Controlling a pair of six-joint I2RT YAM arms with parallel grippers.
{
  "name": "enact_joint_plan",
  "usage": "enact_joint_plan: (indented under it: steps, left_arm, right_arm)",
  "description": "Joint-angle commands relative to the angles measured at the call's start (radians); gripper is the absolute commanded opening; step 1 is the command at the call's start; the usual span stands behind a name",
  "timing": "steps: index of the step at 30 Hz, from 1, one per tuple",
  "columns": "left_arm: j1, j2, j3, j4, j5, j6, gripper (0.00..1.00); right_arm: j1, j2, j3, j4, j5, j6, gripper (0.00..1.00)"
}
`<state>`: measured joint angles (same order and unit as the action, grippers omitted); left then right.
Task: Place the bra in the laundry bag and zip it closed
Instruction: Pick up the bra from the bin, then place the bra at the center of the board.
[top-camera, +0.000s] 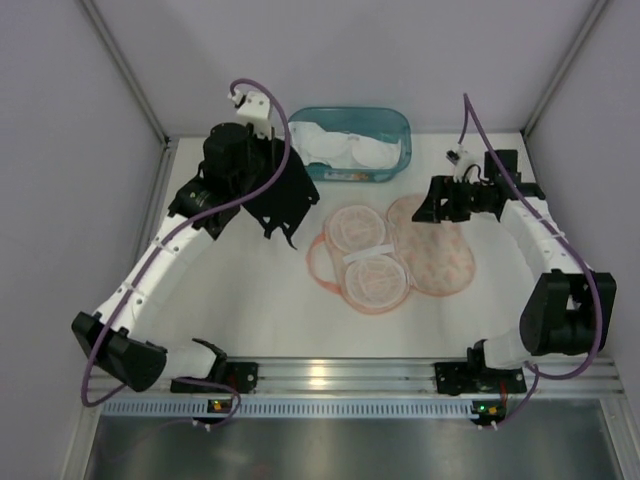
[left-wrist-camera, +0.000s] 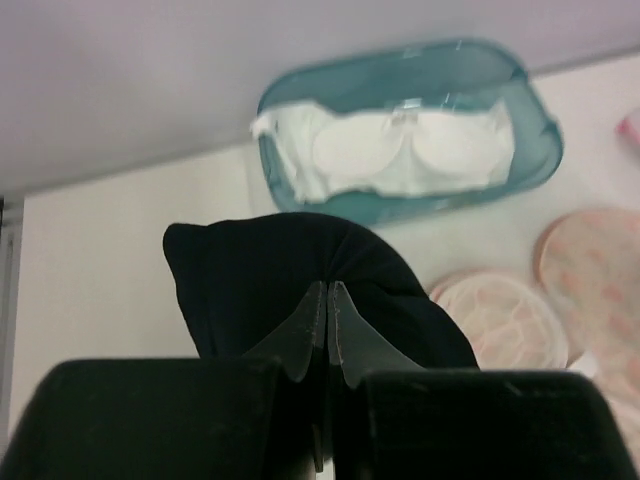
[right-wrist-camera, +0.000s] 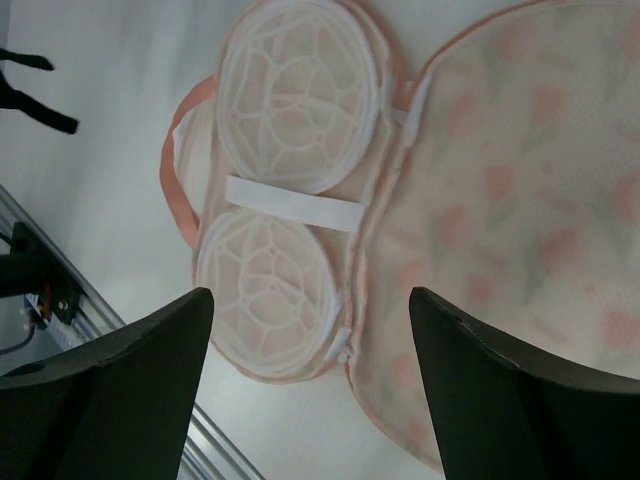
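Note:
A black bra (top-camera: 290, 195) hangs above the table's left-middle, pinched in my left gripper (top-camera: 266, 160). In the left wrist view the bra (left-wrist-camera: 260, 270) drapes past the shut fingertips of the gripper (left-wrist-camera: 328, 287). The pink laundry bag (top-camera: 440, 255) lies open and flat at the centre, with two white domed cages (top-camera: 372, 280) beside its floral mesh flap (right-wrist-camera: 510, 190). My right gripper (top-camera: 424, 206) hovers over the bag's right half, open, with nothing between its fingers (right-wrist-camera: 150, 350). The bag's zipper pull (right-wrist-camera: 343, 343) lies near the lower cage (right-wrist-camera: 270, 300).
A teal bin (top-camera: 398, 122) holding white bras (top-camera: 350, 150) stands at the back centre, and in the left wrist view the bin (left-wrist-camera: 540, 150) lies beyond the held bra. Enclosure walls rise on both sides. A metal rail (top-camera: 340, 375) runs along the near edge.

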<state>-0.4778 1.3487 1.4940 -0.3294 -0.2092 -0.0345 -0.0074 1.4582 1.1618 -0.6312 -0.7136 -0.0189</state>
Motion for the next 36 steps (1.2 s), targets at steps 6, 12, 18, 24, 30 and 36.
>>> enact_joint_plan:
  steps: [6, 12, 18, 24, 30, 36]
  left_arm:
    - [0.007, -0.258, -0.404, -0.117, -0.075, -0.028, 0.0]
    - [0.007, -0.154, -0.465, -0.117, -0.125, -0.024, 0.0]
    - [0.021, 0.049, -0.423, -0.089, -0.138, -0.061, 0.0]
    - [0.129, 0.138, -0.33, -0.106, 0.057, -0.004, 0.33]
    - [0.192, -0.104, -0.451, -0.242, 0.384, 0.422, 0.79]
    - [0.203, -0.283, -0.569, -0.436, 0.626, 0.817, 0.73]
  right_arm:
    - [0.138, -0.052, 0.018, 0.028, -0.015, -0.012, 0.81]
    - [0.175, -0.032, 0.033, 0.022, 0.011, -0.007, 0.81]
    - [0.195, -0.009, 0.056, -0.007, 0.042, -0.029, 0.81]
    - [0.199, 0.005, 0.065, -0.015, 0.054, -0.035, 0.82]
    - [0.201, -0.013, 0.044, -0.024, 0.063, -0.053, 0.82]
    - [0.199, -0.004, 0.045, -0.03, 0.057, -0.062, 0.83]
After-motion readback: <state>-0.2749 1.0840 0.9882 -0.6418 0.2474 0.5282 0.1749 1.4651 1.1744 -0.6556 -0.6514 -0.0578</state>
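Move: The left hand holds a black cloth high up. The bare patch of table it is taken to lies about 8 cm back, 7 cm to the left and some 37 cm below. The laundry bag's middle is about 8 cm back and 24 cm to that hand's right; the bra sits in the bin, roughly 22 cm ahead and 13 cm right, some 33 cm down. From the right hand that patch is about 38 cm left, 1 cm back and 17 cm below. Down about 26 cm, first drawing back and to its left, the left hand lowers the still-pinched black cloth towards the table left of the laundry bag while the wrist tips down some 35 degrees. The fingers open and let go; then the hand backs away and rises, turning clockwise. The right hand, open, shifts 5 cm left over the bag and waits. ##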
